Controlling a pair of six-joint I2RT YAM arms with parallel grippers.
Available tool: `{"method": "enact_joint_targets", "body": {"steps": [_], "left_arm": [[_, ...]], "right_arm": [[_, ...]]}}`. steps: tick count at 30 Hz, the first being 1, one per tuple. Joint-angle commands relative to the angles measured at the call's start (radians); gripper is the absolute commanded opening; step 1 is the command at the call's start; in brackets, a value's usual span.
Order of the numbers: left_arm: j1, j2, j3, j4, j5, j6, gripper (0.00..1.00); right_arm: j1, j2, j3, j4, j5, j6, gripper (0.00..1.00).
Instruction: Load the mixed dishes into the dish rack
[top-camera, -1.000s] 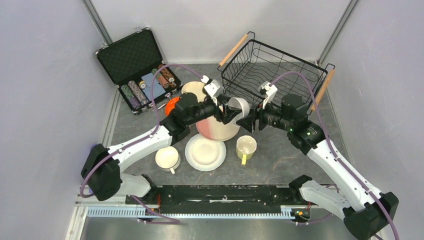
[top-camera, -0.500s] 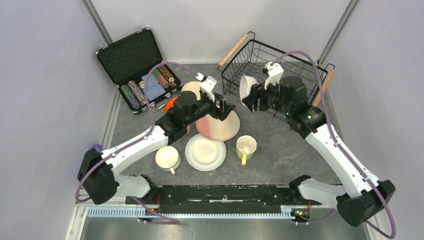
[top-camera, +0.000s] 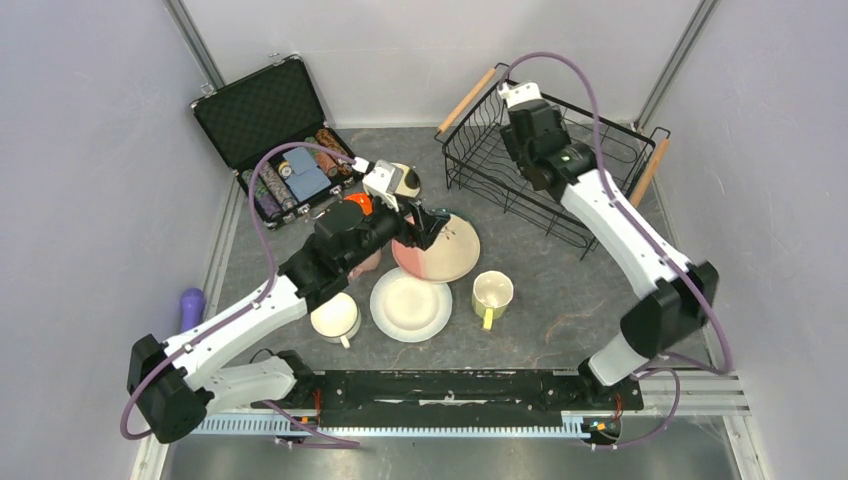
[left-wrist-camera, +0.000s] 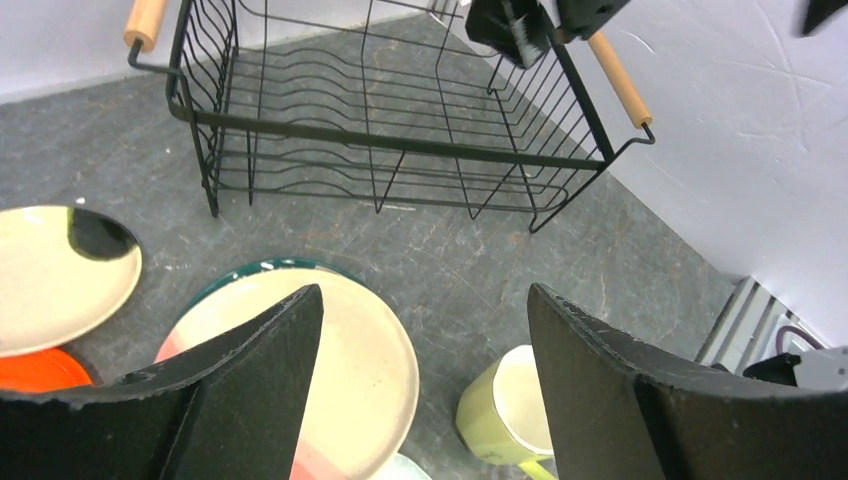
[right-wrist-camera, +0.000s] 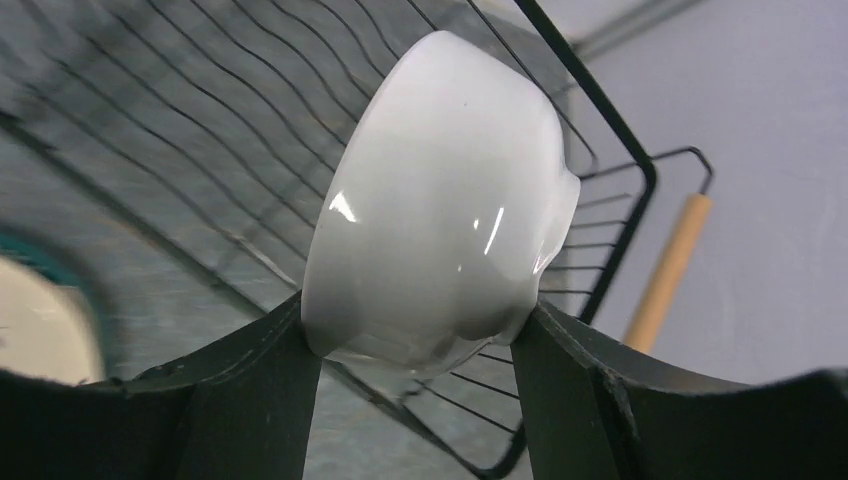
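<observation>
My right gripper (right-wrist-camera: 418, 318) is shut on the small white bowl (right-wrist-camera: 440, 190), held tilted above the black wire dish rack (right-wrist-camera: 620, 150). From above, the right gripper (top-camera: 520, 130) is over the rack's (top-camera: 590, 115) far left part and its wrist hides the bowl. My left gripper (left-wrist-camera: 425, 295) is open and empty over the pink-cream plate (left-wrist-camera: 360, 370), next to the yellow-green mug (left-wrist-camera: 510, 400). It shows from above too (top-camera: 425, 222). A white plate (top-camera: 410, 303), a white mug (top-camera: 335, 316), an orange plate (top-camera: 345, 205) and a cream spotted plate (left-wrist-camera: 60, 275) lie on the table.
A teal rim (left-wrist-camera: 250, 268) shows under the pink-cream plate. The open black case (top-camera: 265, 115) with poker chips and a blue card box stands at the back left. A purple object (top-camera: 192, 300) lies by the left wall. Walls close in on both sides.
The bowl passed from my left gripper to my right gripper. The right arm carried it up and back over the rack. The left gripper opened and drew back to the left.
</observation>
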Motion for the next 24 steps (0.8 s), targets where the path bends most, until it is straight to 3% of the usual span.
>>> {"method": "enact_joint_targets", "body": {"steps": [1,8,18,24], "left_arm": [[-0.004,-0.049,-0.04,-0.034,0.004,-0.082,0.8],[-0.004,-0.111,-0.078,-0.107,0.084,-0.117,0.79],[-0.004,-0.191,-0.121,-0.212,0.101,-0.078,0.8],[-0.004,-0.223,-0.112,-0.28,0.117,-0.041,0.8]], "right_arm": [[-0.005,0.102,0.021,-0.052,0.326,-0.178,0.24],[-0.053,0.29,0.006,0.031,0.44,-0.286,0.19],[-0.19,0.488,0.047,0.144,0.415,-0.391,0.22],[-0.239,0.593,0.053,0.288,0.487,-0.499,0.22]]}}
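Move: The right hand holds the white bowl high over the dish rack, whose free right end lies about 16 cm to its right, 7 cm ahead and some 22 cm below. The rack's right handle is about 26 cm to the hand's right, 3 cm ahead and 16 cm down; its left handle sits some 10 cm left, 17 cm ahead, at the same height. From the empty left hand, that right end is about 32 cm right, 22 cm ahead and 22 cm below. Keeping the bowl pinched, the right hand sinks about 17 cm and sweeps some 14 cm to the right, easing about 6 cm forward, towards the rack's right end, while its wrist rolls and turns roughly 50 degrees so that the still down-slanting fingers swing from ahead round to the right. The left hand, fingers still wide open, draws back and down about 5 cm each way and a little left, away from the rack, its tips dipping slightly. ##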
